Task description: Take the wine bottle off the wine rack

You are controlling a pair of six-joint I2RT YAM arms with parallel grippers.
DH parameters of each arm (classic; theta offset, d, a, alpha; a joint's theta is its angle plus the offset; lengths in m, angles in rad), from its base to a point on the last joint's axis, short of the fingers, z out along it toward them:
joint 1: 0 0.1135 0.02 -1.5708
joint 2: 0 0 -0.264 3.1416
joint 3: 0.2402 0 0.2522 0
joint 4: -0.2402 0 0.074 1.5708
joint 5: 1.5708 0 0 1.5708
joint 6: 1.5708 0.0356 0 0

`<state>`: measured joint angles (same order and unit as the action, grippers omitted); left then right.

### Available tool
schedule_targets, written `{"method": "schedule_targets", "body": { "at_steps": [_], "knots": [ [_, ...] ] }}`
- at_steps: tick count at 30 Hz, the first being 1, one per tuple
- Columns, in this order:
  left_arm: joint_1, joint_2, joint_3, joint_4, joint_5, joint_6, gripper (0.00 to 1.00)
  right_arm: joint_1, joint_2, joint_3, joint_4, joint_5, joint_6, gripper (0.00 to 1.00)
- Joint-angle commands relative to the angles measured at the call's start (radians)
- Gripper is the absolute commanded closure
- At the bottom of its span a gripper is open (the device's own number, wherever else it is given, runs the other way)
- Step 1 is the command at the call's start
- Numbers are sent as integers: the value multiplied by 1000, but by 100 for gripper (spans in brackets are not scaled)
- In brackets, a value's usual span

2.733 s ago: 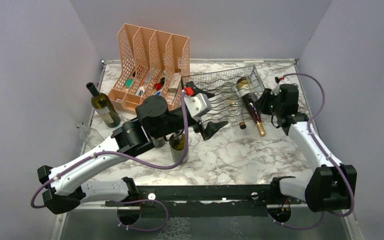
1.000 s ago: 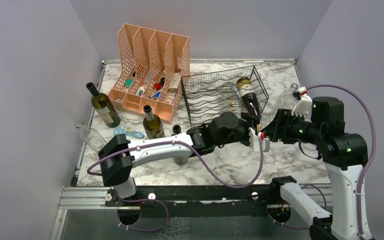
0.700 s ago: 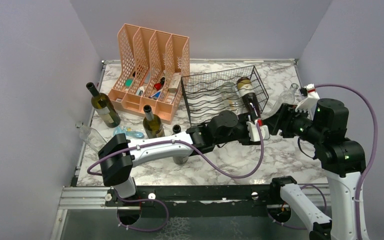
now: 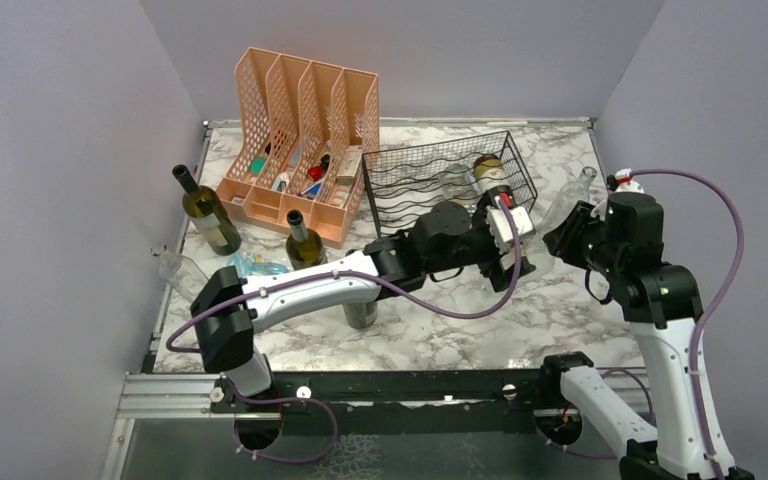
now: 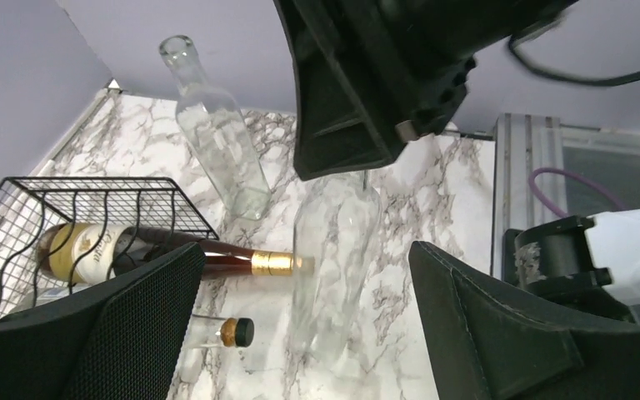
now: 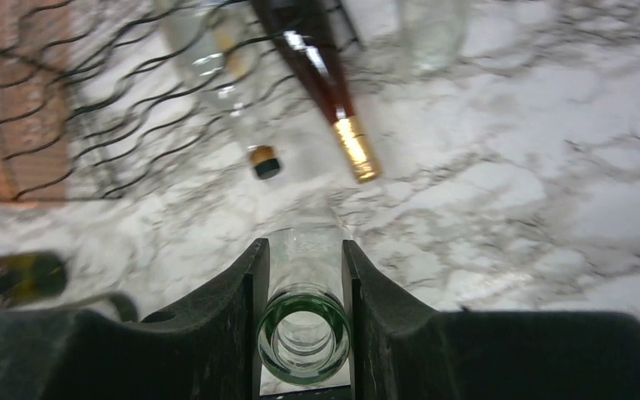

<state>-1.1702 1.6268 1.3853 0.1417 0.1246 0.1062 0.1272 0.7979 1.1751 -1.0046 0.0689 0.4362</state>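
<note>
The black wire wine rack (image 4: 430, 185) stands at the back of the marble table; a dark wine bottle (image 4: 498, 196) with gold foil (image 5: 271, 262) lies in its right cradle, its neck sticking out of the front. My right gripper (image 6: 304, 250) is shut on the neck of a clear empty wine bottle (image 6: 304, 329), which hangs upright off the rack. My left gripper (image 5: 308, 250) is wide open on either side of that clear bottle (image 5: 333, 250), its fingers (image 5: 108, 333) apart from the glass. Whether the bottle's base touches the table is unclear.
A second clear bottle (image 5: 212, 133) stands by the rack's right corner. A small corked bottle (image 5: 232, 332) lies half out of the rack. The peach file organiser (image 4: 305, 135) and two green bottles (image 4: 205, 210) (image 4: 305, 245) are at the left.
My right gripper has shut on the clear bottle's neck. My left gripper has let go of it, opened wide and drawn back towards the rack.
</note>
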Motion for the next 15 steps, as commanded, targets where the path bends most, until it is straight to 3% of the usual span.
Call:
{"method": "schedule_targets", "body": {
  "at_steps": [1,7,15],
  "knots": [
    [10,-123,38,-69,34,-53,1,-3,32,8,-26,359,62,99],
    [14,-242,56,-192,36,-54,1,-3,82,-30,25,491,47,99],
    [18,-389,102,-342,-126,-22,1,-4,91,-50,117,642,-7,99]
  ]
}}
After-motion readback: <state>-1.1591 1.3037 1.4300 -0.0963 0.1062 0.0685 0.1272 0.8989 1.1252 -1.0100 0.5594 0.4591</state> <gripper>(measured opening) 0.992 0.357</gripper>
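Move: The right hand holds a clear bottle by the neck. The bare marble it is being taken to is about 8 cm to its right, level with it and some 27 cm below. The standing clear bottle is about 14 cm ahead and 8 cm right; the gold-necked bottle on the rack is about 19 cm ahead and 9 cm left. That bare marble is some 14 cm right of the empty left hand, 3 cm ahead and 23 cm below. Swinging to the right by about 8 cm and sinking some 3 cm, the right hand keeps its hold on the clear bottle's neck and takes it towards bare marble, turning clockwise and dropping its left side, each about 20 degrees. Meanwhile the left hand, already wide open, draws up about 11 cm, left and slightly back, away from the bottle. ##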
